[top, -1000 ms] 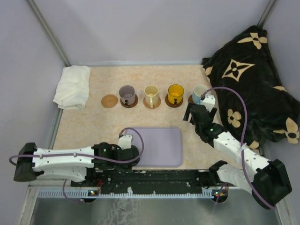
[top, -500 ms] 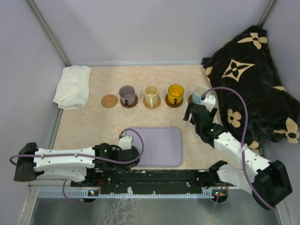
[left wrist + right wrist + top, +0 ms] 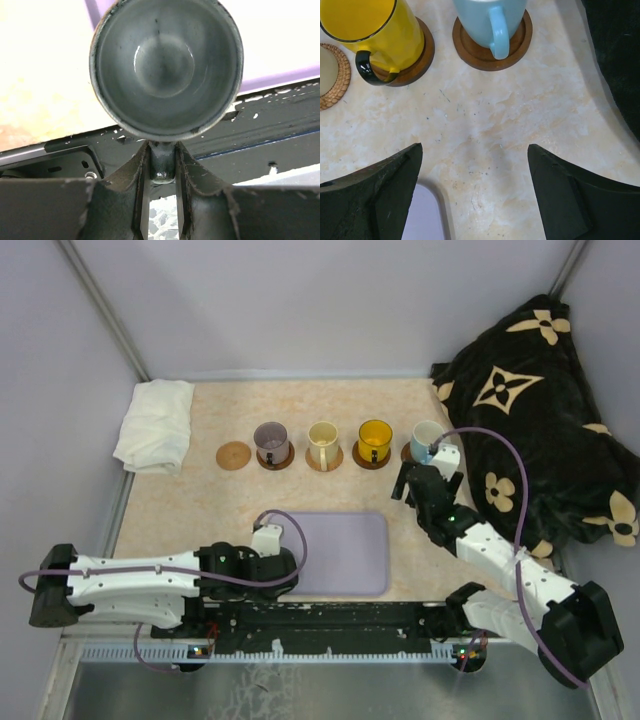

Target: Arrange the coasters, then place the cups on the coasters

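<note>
A grey-green cup [image 3: 166, 70] fills the left wrist view, seen from above over the near left corner of the lavender tray [image 3: 345, 552]. My left gripper [image 3: 162, 167] is shut on its handle; from the top view the cup is hidden under that gripper [image 3: 268, 542]. Farther back runs a row: an empty tan coaster [image 3: 233, 455], then the purple-grey cup [image 3: 272, 441], cream cup [image 3: 323, 444], yellow cup [image 3: 375, 440] and light blue cup [image 3: 425, 438], each on a coaster. My right gripper [image 3: 425, 475] stands open just near of the light blue cup [image 3: 490, 20], nothing between its fingers.
A folded white cloth [image 3: 155, 425] lies at the back left. A dark blanket with a pale flower pattern [image 3: 540, 420] is heaped along the right side, close to my right arm. Grey walls close in the table on three sides.
My left gripper's jaws have closed onto the grey-green cup's handle. Both arms have stayed almost where they were.
</note>
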Available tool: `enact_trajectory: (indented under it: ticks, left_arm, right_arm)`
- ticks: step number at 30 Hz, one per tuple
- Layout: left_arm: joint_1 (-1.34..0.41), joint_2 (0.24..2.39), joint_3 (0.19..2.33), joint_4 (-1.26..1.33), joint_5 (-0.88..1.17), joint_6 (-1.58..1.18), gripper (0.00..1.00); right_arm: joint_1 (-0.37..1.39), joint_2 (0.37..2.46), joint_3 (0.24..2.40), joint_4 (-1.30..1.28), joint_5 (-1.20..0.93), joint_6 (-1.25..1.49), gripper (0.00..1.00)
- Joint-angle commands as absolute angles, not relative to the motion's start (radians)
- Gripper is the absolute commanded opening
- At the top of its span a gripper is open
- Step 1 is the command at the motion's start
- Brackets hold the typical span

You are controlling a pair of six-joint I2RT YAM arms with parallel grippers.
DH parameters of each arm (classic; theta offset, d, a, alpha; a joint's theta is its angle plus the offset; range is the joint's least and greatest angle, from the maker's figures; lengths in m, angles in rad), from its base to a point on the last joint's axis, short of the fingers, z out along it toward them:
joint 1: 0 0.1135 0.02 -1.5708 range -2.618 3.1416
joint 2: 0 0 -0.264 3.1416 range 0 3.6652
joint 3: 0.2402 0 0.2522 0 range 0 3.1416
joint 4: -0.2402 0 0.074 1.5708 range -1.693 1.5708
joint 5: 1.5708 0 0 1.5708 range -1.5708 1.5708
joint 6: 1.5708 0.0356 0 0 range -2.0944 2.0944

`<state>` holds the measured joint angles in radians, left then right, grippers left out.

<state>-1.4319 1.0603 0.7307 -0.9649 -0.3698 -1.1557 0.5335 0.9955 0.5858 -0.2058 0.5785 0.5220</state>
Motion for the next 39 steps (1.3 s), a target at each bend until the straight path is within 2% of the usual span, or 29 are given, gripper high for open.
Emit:
enact_trajectory:
  ticks: [1,8,20,25,28,31,35,39]
  left_arm:
    - [-1.44,1.053,0.846,-1.039,-0.492,-1.151,0.0]
    - [-1.44,1.044,0.923,-1.161,-0.671,-1.211,0.0]
    - [-1.435,1.051,0.938,-1.196,-0.867,-1.297,0.0]
    - [-1.371,1.058,0.91,-1.162,-0.978,-1.305,0.0]
    - [-1.263,1.035,0.872,-1.032,-1.022,-1.173,0.0]
    - [-1.122,0.97,0.801,-0.757,-1.005,-0.882,0.0]
    - [-0.923,0.88,0.702,-0.382,-0.879,-0.576,0.0]
    - [-0.743,0.907,0.692,-0.259,-0.735,-0.428,0.0]
  right_arm:
    - [0.529,0.969,0.574,-0.171,0.598,0.533,0.86]
    - [0.529,0.966,0.564,-0.163,0.602,0.533,0.86]
    - [0.529,0.972,0.559,-0.152,0.6,0.533,0.86]
    - [0.529,0.976,0.552,-0.144,0.599,0.53,0.86]
    - [0.529,0.976,0.552,-0.145,0.605,0.521,0.86]
    - [0.528,0.974,0.549,-0.143,0.613,0.512,0.86]
    - [0.528,0.963,0.544,-0.142,0.624,0.505,0.87]
    - [0.529,0.957,0.538,-0.133,0.632,0.495,0.87]
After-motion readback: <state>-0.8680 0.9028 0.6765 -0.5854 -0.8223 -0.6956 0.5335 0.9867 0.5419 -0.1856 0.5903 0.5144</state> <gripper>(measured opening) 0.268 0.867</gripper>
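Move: The left hand holds the gray-green cup by its handle at the tray's near left corner. The empty coaster lies some 30 cm ahead, 8 cm left and about 7 cm below that hand. The mauve cup on its coaster is about 31 cm straight ahead, the cream cup 11 cm to the right of the mauve one; the tray's middle is 8 cm ahead and 12 cm right of the hand. From the right hand the empty coaster is about 6 cm farther out and 46 cm left. Upward first, about 5 cm, the left hand raises the cup clear of the tray, then swings it forward and left towards the empty coaster, speeding up, some 18 cm forward and 8 cm left in all. The wrist tips the fingers up from nearly straight down by about 35 degrees and turns counter-clockwise, the fingers keeping their pinch on the handle. ##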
